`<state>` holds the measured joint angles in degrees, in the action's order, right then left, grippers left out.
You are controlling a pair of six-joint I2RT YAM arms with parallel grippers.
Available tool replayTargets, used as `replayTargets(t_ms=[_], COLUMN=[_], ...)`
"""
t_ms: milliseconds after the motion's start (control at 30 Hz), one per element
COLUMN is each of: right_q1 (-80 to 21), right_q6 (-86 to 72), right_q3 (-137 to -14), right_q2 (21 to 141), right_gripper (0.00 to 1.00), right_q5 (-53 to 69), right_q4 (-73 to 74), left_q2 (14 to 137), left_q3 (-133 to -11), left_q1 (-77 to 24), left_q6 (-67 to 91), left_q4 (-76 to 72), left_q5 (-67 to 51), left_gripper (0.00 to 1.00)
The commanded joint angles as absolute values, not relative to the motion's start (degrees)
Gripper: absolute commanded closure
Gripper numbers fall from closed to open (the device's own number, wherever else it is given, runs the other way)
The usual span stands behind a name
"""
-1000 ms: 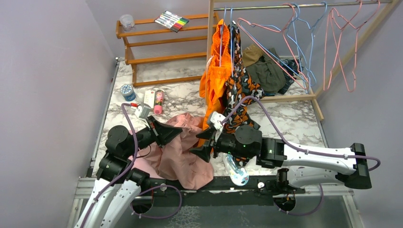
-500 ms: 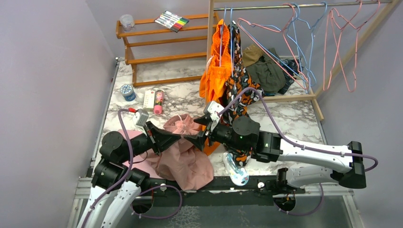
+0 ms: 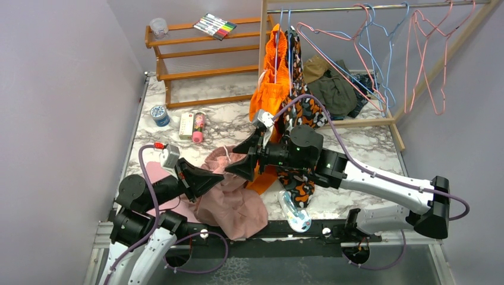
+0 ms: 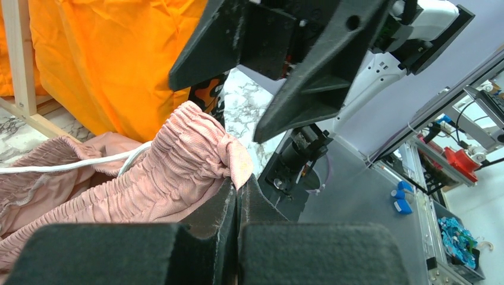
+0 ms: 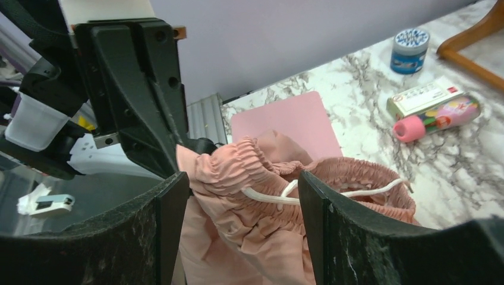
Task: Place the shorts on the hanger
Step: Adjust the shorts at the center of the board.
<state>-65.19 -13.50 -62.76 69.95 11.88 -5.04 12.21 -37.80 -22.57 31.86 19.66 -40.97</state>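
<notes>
The dusty-pink shorts (image 3: 232, 205) lie bunched at the table's near edge, gathered waistband raised and white drawstring (image 5: 279, 196) looped over it. My left gripper (image 3: 205, 178) is shut on a fold of the waistband edge (image 4: 235, 166), which sticks out above its fingertips (image 4: 239, 185). My right gripper (image 3: 241, 166) faces it from the right. It stands open (image 5: 241, 178), and the waistband (image 5: 261, 172) lies between its wide-apart fingers without being pinched. The pink wire hanger (image 3: 409, 77) hangs from the rod at the far right, away from both grippers.
An orange garment (image 3: 267, 101) and a camouflage garment (image 3: 300, 113) hang on light-blue hangers just behind my right arm. Dark clothes (image 3: 333, 89) lie under the rack. A tin (image 3: 159, 113), pink bottle (image 3: 198, 127), pink mat (image 3: 156, 175), clear bottle (image 3: 295, 214) and wooden shelf (image 3: 196, 47) surround the shorts.
My right gripper has risen and swung left over the waistband. My left gripper went towards the near edge with the waistband, still holding it.
</notes>
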Motion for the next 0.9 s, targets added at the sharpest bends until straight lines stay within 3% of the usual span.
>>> replayTargets(t_ms=[0, 533, 600, 733, 767, 833, 867], right_q1=[-62.6, -59.4, -59.4, -59.4, -59.4, -59.4, -59.4], right_q6=[-19.1, -27.2, -27.5, -25.9, -24.9, -22.0, -20.5], right_q3=[-64.3, -66.6, -67.1, -67.3, -67.2, -67.2, -67.2], right_q2=[71.9, 78.2, 78.8, 78.2, 77.7, 76.2, 75.4], right_gripper=[0.3, 0.37, 0.46, 0.78, 0.84, 0.98, 0.99], right_q5=[22.4, 41.5, 43.4, 45.3, 45.0, 43.7, 43.0], right_q4=[-7.8, -13.5, -13.6, -13.4, -12.6, -9.9, -8.4], left_q2=[10.7, 10.0, 10.0, 10.3, 10.4, 10.7, 10.8], left_q3=[-39.2, -39.3, -39.3, -39.4, -39.6, -40.2, -40.6], left_q1=[-22.7, -22.6, -22.6, -22.6, -22.7, -22.6, -22.6], left_q6=[31.3, 31.1, 31.1, 30.7, 30.4, 29.8, 29.6], left_q4=[19.2, 19.7, 19.8, 21.3, 22.0, 23.8, 24.6], left_q5=[-42.8, -42.8, -42.6, -40.8, -40.1, -38.8, -38.1], left_gripper=[1.0, 1.0, 1.0, 0.98, 0.86, 0.53, 0.37])
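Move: The pink shorts' waistband corner sits in the left hand's fingertips, about 1 cm to the right of the left hand point and level with it. From the right hand that corner is roughly 4 cm back, 2 cm left and 1 cm lower. From the right hand, the pink bottle lies some 20 cm ahead, 13 cm left and 30 cm below, and the orange shorts hang around 12 cm ahead, 8 cm right and 8 cm lower. The waistband corner, still pinched by the left hand, is taken over by the right: the open right gripper goes back about 3.5 cm and some 2 cm left, dipping 1 cm early on, while turning some 25 degrees counter-clockwise and rolling a little, then shuts on the cloth beside the left fingertips. The left hand stays in place and opens its fingers about a third right at the end. ##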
